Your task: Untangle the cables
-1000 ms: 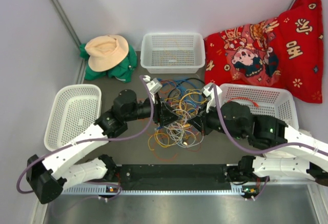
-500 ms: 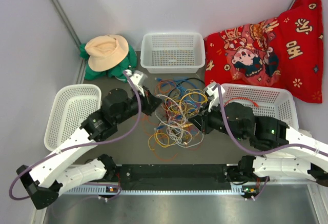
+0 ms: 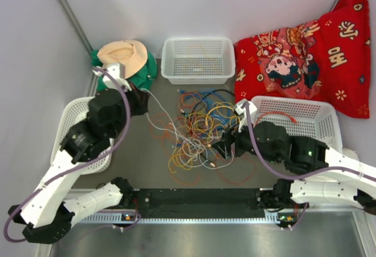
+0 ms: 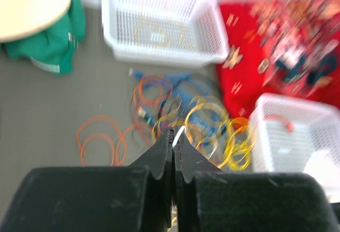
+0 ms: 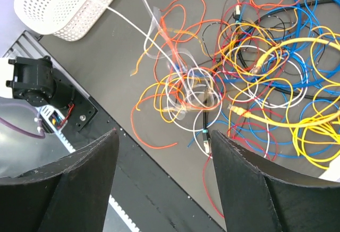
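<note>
The cables (image 3: 200,127) lie in a loose tangle of yellow, orange, blue, red, white and black cords on the grey table. My left gripper (image 3: 143,95) is drawn back to the far left beside the hat. It is shut on a white cable (image 3: 167,119) that runs taut from its tips into the tangle. The left wrist view shows the jaws pressed together (image 4: 175,135) with the white cable (image 4: 179,135) coming out at their tip. My right gripper (image 3: 218,150) hovers at the tangle's near right edge, open and holding nothing (image 5: 163,136). A black plug end (image 5: 205,136) lies by its right finger.
White baskets stand at the left (image 3: 79,130), the back (image 3: 197,60) and the right (image 3: 294,116); the right one holds a red cord. A tan hat (image 3: 122,57) lies on green cloth at the back left. Red patterned fabric (image 3: 305,57) fills the back right. A black rail (image 3: 200,201) runs along the front.
My left gripper shut on a white cable and pulled back left toward the hat, stretching that cable out of the tangle. My right gripper opened and let go.
</note>
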You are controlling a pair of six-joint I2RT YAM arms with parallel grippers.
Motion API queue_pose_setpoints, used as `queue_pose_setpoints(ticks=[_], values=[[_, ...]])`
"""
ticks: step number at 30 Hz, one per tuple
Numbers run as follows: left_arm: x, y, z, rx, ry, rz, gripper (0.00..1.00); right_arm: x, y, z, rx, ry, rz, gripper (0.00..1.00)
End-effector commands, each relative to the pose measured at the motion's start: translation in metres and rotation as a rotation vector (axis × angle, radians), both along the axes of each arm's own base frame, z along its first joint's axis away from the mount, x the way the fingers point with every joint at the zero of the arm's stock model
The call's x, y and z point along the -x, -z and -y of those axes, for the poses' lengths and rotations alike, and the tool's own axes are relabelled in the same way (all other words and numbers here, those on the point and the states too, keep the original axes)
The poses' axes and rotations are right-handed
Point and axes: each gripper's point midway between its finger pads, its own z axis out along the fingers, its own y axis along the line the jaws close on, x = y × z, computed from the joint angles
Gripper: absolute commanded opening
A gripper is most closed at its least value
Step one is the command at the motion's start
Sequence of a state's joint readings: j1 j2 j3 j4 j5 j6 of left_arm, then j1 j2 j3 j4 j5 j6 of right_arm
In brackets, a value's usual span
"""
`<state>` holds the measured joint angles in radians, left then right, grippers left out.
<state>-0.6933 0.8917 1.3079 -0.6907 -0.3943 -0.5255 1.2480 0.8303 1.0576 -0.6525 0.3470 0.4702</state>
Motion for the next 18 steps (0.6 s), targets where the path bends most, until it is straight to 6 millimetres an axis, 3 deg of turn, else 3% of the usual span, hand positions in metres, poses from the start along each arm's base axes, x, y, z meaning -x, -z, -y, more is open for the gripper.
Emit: queue_pose_setpoints(ticks=[1,4,7,13,16,18], values=[[0.0,-0.064,-0.019,0.059,-0.075,0.12,0.0,0.0,-0.003,-0.014,-0.034,-0.033,0.035,0.7],[0.004,-0.123,-0.014,0.134,-0.03,0.22,0.0,0.0,0.003,-0.024,-0.027,-0.059,0.04,0.7],[0.005,-0.158,-0.008,0.162,0.004,0.276,0.0,-0.001,0.005,-0.037,-0.027,-0.081,0.041,0.7],[0.01,-0.206,-0.016,0.17,-0.006,0.359,0.0,-0.003,0.0,-0.051,-0.068,-0.102,0.06,0.7],[0.013,-0.222,-0.021,0.159,-0.01,0.397,0.0,-0.004,-0.002,-0.059,-0.094,-0.112,0.073,0.71],[0.008,-0.223,-0.018,0.144,-0.013,0.393,0.0,-0.004,0.001,-0.064,-0.095,-0.121,0.076,0.71]])
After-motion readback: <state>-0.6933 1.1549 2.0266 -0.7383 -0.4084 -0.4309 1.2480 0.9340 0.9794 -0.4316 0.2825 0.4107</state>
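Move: The white cable is already pinched in the left hand. The tangle it rises from lies some 14 cm to the right of that hand, about 5 cm back and 34 cm below. A loose orange loop is about 8 cm ahead of it, and the left basket some 30 cm to its left and 3 cm farther out. From the open, empty right hand, the tangle is about 6 cm ahead, 7 cm left and 25 below, and a black plug about 4 cm ahead and 3 left. The white cable goes almost straight up and away from the tangle, about 20 cm, the left fingers keeping their pinch while the wrist tips its fingers upwards by some 20 degrees, fast at first and easing off. Meanwhile the right hand, still wide open and holding nothing, shifts about 5 cm left and a little down, in towards the tangle. ##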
